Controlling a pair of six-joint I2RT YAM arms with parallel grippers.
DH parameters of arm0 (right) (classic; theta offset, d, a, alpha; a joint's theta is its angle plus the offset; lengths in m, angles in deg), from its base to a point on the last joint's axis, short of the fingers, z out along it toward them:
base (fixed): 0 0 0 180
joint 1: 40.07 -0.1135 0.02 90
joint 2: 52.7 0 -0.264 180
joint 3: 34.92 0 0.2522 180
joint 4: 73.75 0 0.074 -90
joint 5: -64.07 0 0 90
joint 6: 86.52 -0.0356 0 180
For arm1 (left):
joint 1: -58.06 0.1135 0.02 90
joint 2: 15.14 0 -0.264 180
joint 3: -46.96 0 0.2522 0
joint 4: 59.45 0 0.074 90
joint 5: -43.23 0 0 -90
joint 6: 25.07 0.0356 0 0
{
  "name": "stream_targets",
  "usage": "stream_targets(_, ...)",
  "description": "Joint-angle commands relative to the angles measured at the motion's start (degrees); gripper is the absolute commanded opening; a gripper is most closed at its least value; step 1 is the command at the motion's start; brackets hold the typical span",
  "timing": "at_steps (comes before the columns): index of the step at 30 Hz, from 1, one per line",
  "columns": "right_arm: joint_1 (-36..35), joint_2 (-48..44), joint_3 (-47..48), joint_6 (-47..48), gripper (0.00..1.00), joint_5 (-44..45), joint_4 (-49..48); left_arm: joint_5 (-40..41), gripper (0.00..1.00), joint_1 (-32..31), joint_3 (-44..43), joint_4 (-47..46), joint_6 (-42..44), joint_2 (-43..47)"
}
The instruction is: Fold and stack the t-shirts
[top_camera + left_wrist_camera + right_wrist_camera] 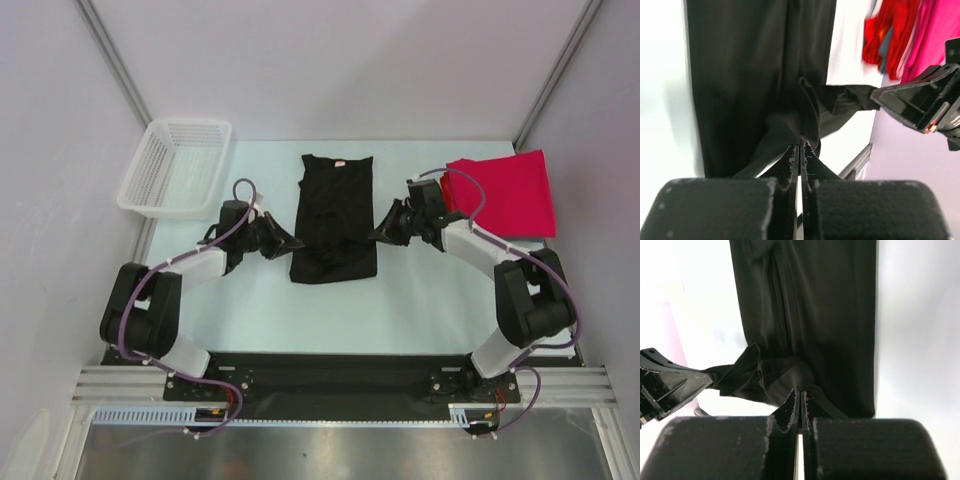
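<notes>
The black t-shirt (335, 215) lies on the table as a long narrow strip, folded lengthwise. My left gripper (292, 241) is at its lower left edge, shut on a pinch of the black cloth (790, 125). Opposite it, my right gripper (380, 233) is shut on the lower right edge of the black t-shirt (805, 315). Both pinched edges are lifted slightly, in the left wrist view at the left gripper (801, 145) and in the right wrist view at the right gripper (801, 391). The red t-shirts (505, 190) lie in a folded pile at the back right.
A white mesh basket (175, 165) stands at the back left corner of the table. The pale table (300, 310) is bounded by grey walls and metal frame posts. The opposite arm shows in each wrist view, the right arm (920, 102) and the left arm (670, 385).
</notes>
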Motion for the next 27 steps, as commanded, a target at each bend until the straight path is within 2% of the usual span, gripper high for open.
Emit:
stream_targets(1, 1.4, 4.7, 7.4, 2.4, 0.0, -1.7, 1.2, -0.4, 0.0, 1.3, -5.4, -3.5, -1.5, -4.2)
stream_targets(5, 2.7, 9.5, 11.8, 2.3, 0.0, -2.5, 1.5, -0.4, 0.0, 2.6, -9.8, -4.8, -3.4, -8.7)
stream_targets(16, 5.5, 19.4, 20.9, 2.4, 0.0, -4.1, 2.7, -1.7, 0.0, 4.6, -12.8, -10.5, -7.8, -15.7)
stream_targets(27, 6.8, 24.5, 26.8, 2.6, 0.0, -4.1, 4.1, -1.5, 0.0, 5.3, -20.1, -8.6, -7.6, -22.1)
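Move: Both shut grippers already hold the black t-shirt's hem, some 9 cm above the table. Its collar end lies about 34 cm ahead and 8 cm right of the left hand, and roughly 32 cm ahead and 8 cm left of the right hand. The white basket stands about 28 cm ahead and 30 cm left of the left hand; the red stack is around 18 cm ahead and 30 cm right of the right hand. Still pinching the two ends of the lifted hem, both arms draw it forward together over the lower part of the shirt towards the collar end, each going about 10 cm, brisk at first and then slowing. The right hand sinks slightly on the way; the left wrist turns a little counter-clockwise, and both grippers stay shut. ##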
